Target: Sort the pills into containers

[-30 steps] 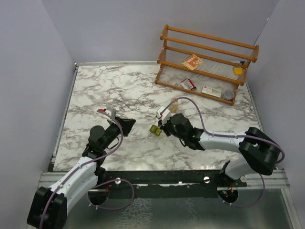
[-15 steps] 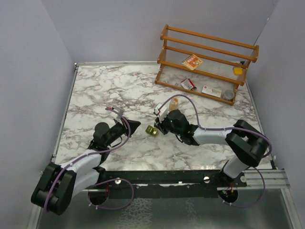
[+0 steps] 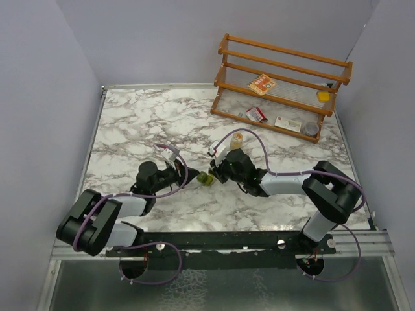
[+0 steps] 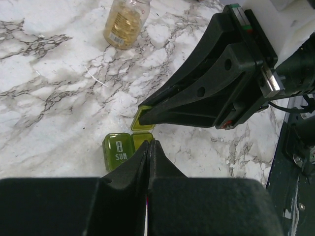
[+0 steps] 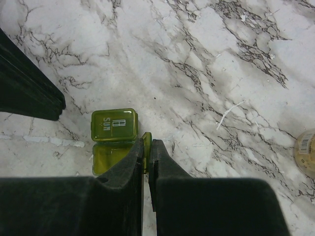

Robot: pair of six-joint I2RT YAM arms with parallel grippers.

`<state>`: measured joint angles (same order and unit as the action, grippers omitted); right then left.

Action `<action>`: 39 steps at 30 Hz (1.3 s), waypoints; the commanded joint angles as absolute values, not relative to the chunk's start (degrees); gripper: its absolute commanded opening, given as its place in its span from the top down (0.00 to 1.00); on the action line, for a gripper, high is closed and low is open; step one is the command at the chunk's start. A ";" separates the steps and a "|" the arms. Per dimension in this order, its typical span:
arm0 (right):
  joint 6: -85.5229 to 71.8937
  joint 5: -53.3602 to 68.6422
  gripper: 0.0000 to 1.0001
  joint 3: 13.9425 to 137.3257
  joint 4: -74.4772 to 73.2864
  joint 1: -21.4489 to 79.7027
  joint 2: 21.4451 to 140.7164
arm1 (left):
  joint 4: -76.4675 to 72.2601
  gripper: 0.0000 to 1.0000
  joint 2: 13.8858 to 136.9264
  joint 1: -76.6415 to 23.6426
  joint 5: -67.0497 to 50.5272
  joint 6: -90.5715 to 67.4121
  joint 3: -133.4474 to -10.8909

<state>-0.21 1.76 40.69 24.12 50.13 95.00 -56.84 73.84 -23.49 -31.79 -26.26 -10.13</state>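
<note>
The containers are a small olive-green pill box (image 3: 206, 179) at mid-table. In the left wrist view its shut "SUN" compartment (image 4: 117, 150) sits beside an open one (image 4: 143, 137). That compartment's lid (image 5: 146, 139) stands upright, and my right gripper (image 5: 146, 143) is shut on its edge. My left gripper (image 4: 149, 143) is shut, with nothing visible between its fingers, and its tips hover at the open compartment's near edge. The pills show only as a yellow-orange mass inside the clear bottle (image 4: 126, 22), which stands just beyond the box (image 3: 237, 140).
A wooden rack (image 3: 285, 71) stands at the back right. It holds red-and-white cartons (image 3: 262, 84), a yellow block (image 3: 323, 96) and a grey round pot (image 3: 310, 129). Both arms meet nose to nose over the pill box.
My left arm has swung right and reached forward to the pill box, and its jaws have closed. The right gripper kept its hold on the lid, shifting slightly left.
</note>
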 commanded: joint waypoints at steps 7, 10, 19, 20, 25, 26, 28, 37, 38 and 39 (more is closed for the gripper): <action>-0.44 1.23 0.99 41.79 26.28 49.85 94.94 | -65.82 1.00 84.30 -26.31 -35.39 -28.43 -13.00; -0.45 1.18 0.99 41.77 26.49 49.92 95.02 | -65.70 1.00 84.92 -26.35 -32.58 -28.62 -12.56; -0.35 1.08 0.99 41.60 26.44 49.88 95.15 | -64.60 1.00 90.40 -26.37 -31.12 -28.73 -14.37; -0.35 1.06 0.99 41.54 26.45 49.89 95.04 | -64.60 1.00 90.96 -26.37 -31.23 -28.85 -14.72; -0.18 0.47 0.99 41.76 26.51 49.91 94.97 | -64.60 1.00 94.18 -26.45 -31.58 -29.60 -15.56; -0.18 0.44 0.99 41.82 26.59 49.92 94.95 | -64.58 1.00 94.99 -26.47 -31.56 -29.69 -15.52; -0.16 0.48 0.99 41.90 26.67 49.92 95.06 | -64.73 1.00 96.43 -26.57 -31.55 -30.13 -15.58; 0.36 0.89 0.99 41.67 26.96 49.92 94.71 | -64.85 1.00 102.70 -26.87 -31.17 -32.34 -17.38; 0.54 0.67 0.99 41.67 26.86 49.91 94.70 | -64.86 1.00 103.00 -26.89 -30.98 -32.35 -17.43; 0.68 0.47 0.99 41.68 26.71 49.92 94.64 | -64.92 1.00 103.08 -26.89 -30.76 -32.50 -17.44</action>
<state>-0.14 1.56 40.99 26.17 50.13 94.98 -65.80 101.08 -26.85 -32.27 -32.05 -17.19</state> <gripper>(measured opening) 0.043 0.010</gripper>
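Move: The green container lies about 4 cm to the left hand's right, 1 cm ahead and some 8 cm below. Its raised lid, in the right fingers, is roughly 6 cm right of the left hand, 3 cm ahead and 6 cm down; the pill bottle is about 12 cm ahead, 14 cm right and 6 cm down. From the right hand the container sits about 2 cm back, 2 cm left and 2 cm below. The left hand, fingers kept shut, comes down about 7.5 cm to the container's open compartment, slanting some 3 cm to the right and in the latter part easing about 1 cm forward, while its wrist tips forward-side-down by some 15 degrees and the fingertips end on the compartment, next to the closed SUN lid. The right hand keeps its pinch on the open compartment's raised lid and stays put nearly throughout, only starting to rise by about 1 cm at the very end. ##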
